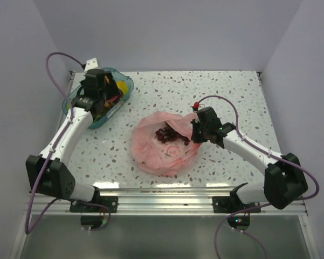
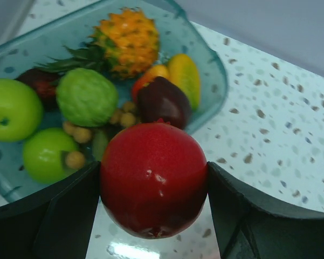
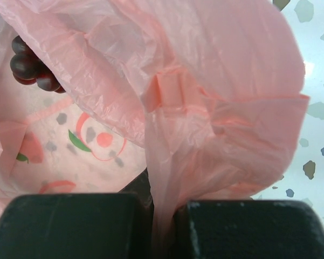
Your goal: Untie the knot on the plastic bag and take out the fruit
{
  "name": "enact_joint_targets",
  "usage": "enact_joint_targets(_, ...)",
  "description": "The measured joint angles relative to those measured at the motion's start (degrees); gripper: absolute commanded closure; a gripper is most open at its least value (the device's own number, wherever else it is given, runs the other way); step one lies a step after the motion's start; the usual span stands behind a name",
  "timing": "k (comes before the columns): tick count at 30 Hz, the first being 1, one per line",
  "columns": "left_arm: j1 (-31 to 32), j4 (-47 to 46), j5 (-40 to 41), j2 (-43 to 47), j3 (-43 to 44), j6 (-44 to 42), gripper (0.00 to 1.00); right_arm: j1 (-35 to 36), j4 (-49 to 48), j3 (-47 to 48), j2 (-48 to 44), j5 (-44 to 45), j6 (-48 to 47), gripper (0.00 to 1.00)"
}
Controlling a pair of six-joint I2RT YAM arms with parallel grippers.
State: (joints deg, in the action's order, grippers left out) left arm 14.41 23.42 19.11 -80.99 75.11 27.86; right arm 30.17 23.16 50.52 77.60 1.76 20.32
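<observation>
The pale-pink plastic bag lies in the middle of the table with its mouth open, and dark purple grapes sit inside. No knot shows in any view. My right gripper is at the bag's right edge, shut on a bunched fold of the plastic bag; the grapes show at the upper left of its view. My left gripper hangs at the blue tray, shut on a round red fruit that touches both fingers.
The clear blue tray at the back left holds a small pineapple, green apples, a rough green fruit, a dark purple fruit and other small pieces. White walls enclose the speckled table.
</observation>
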Motion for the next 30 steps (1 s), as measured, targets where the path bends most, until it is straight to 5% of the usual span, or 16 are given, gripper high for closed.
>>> enact_joint_targets(9, -18.6, -0.7, -2.6, -12.4, 3.7, 0.9, 0.43, -0.1, 0.0, 0.0, 0.0, -1.5, 0.0, 1.0)
enact_joint_targets(18, -21.9, -3.5, -2.0, -26.3, 17.0, 1.0, 0.35, -0.1, 0.6, 0.1, 0.0, -2.9, -0.4, 1.0)
enact_joint_targets(27, -22.3, -3.5, -0.9, -32.4, 19.6, -0.1, 0.0, -0.2, 2.1, 0.7, 0.0, -2.9, -1.1, 1.0)
enact_joint_targets(30, -22.4, -3.7, -1.1, -32.1, 19.4, -0.6, 0.0, -0.2, 2.6, 1.2, 0.0, -2.8, -1.5, 0.95)
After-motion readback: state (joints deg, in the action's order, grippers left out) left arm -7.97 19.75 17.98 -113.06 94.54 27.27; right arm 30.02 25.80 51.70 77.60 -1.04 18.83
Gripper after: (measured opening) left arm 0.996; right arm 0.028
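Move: The left hand holds the pomegranate high; its drop spot in the basket's far-left part lies about 11 cm ahead, 18 left and 14 below. Some 20 cm below the hand: green bumpy fruit 8 ahead, 14 left; spiky orange fruit 16 ahead, 10 left; dark round fruit 10 ahead, 4 left. From the right hand that spot is roughly 24 cm ahead, 50 left and 2 above. The left hand swings the pomegranate 18 cm left, also forward and down over the basket, then opens, releasing it. ##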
